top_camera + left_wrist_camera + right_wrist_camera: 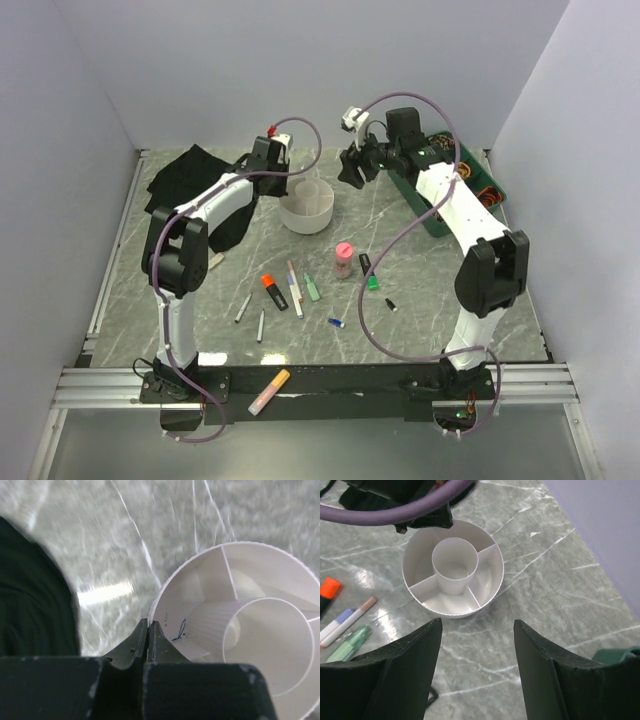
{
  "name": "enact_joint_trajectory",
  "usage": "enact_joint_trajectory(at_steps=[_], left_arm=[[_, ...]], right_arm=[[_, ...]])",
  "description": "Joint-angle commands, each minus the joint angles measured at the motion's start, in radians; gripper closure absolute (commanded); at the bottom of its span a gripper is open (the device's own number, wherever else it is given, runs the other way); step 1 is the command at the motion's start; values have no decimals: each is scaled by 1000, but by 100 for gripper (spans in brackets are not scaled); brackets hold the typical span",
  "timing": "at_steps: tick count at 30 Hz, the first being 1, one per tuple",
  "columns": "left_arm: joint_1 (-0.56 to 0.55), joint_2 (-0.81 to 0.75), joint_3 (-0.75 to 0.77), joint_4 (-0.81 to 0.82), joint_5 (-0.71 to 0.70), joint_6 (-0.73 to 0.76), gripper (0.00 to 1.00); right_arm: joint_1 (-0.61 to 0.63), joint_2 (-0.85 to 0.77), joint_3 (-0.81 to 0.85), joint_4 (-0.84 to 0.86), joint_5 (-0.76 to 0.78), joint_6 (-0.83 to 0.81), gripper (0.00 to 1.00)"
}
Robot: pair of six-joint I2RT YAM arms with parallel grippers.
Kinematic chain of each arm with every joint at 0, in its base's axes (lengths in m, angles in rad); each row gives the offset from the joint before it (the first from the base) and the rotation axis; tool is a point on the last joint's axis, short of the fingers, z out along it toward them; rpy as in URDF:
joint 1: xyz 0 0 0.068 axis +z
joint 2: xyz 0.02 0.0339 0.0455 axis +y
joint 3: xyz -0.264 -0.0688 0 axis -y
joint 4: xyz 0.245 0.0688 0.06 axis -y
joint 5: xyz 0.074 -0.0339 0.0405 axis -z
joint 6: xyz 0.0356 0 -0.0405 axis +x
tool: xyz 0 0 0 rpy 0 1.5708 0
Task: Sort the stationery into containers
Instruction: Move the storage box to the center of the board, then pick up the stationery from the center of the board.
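The white bowl (307, 208) (470, 607) with inner dividers stands at the table's back centre. My left gripper (284, 190) (149, 623) is shut on its left rim (165, 582), one finger outside the wall and one inside. My right gripper (350, 170) (476, 621) hovers open just right of the bowl, with nothing between its fingers. The black bag (195, 180) (30, 595) lies at the back left. Loose stationery sits in front of the bowl: a pink-capped bottle (344, 258), an orange highlighter (271, 288) (329, 587), a green highlighter (312, 289) (350, 644), a white pen (294, 283) and two grey pens (243, 309).
A green bin (455, 205) (615, 656) stands at the back right under the right arm. Small blue (336, 322), black (365, 263) and green (372, 283) pieces lie right of the pens. An orange-tipped marker (269, 391) rests on the front rail.
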Motion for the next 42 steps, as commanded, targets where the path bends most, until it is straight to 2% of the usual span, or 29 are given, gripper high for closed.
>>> enact_joint_trajectory(at_steps=[1,7,8,10,11,12,14,17,19,20,25,29,42], left_arm=[[-10,-98,-49,31,31,-4,99],[-16,-94,-71,43,12,0,99],[-16,-94,-69,41,12,-1,96],[-18,-100,-66,41,11,-4,82],[-19,-103,-65,34,11,-10,55],[-19,-109,-63,34,8,-14,47],[-21,-136,-60,29,0,-21,37],[-21,-182,-54,18,-17,-24,30],[-21,-227,-58,15,-34,-20,26],[-21,-244,-63,17,-44,-21,23],[-18,-343,-120,24,-69,2,13],[-7,-393,-178,37,-120,22,7],[77,-451,-235,51,-137,31,5]], right_arm=[[-6,-129,-72,13,-28,-15,33],[-5,-217,-204,11,-54,-21,32],[-6,-228,-242,18,-56,-23,32],[-6,-249,-270,27,-57,-15,32],[-6,-255,-286,24,-62,-14,31],[-5,-262,-293,24,-65,-11,30],[-6,-283,-310,8,-77,-30,28],[-5,-306,-332,-19,-90,-52,23],[-3,-321,-346,-71,-119,-96,17],[-3,-327,-364,-91,-135,-115,1],[15,-320,-405,-200,-134,-196,0],[43,-308,-418,-208,-111,-201,0],[149,-164,-358,-288,-24,-256,0]])
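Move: Your left fingers already pinch the storage box's left rim, so its middle lies about 6 cm to their right, 3 cm back and 6 cm lower; the black cloth spreads about 16 cm to their left and 3 cm farther out. From the right hand the pink jar lies about 14 cm back, straight in line sideways and some 21 cm below. The green-capped marker lies 6 cm right of the jar and 1 cm nearer, the green bottle 8 cm left of it and 4 cm nearer. Draw the storage box back the last 1 to 2 cm by its rim, then spread the left fingers wide to let go, lift that hand roughly 13 cm and swing it left, back towards the cloth. Meanwhile bring the right gripper back about 16 cm and down 10 towards the pink jar, opening it fully and turning it counter-clockwise with the fingers tipping lower. ##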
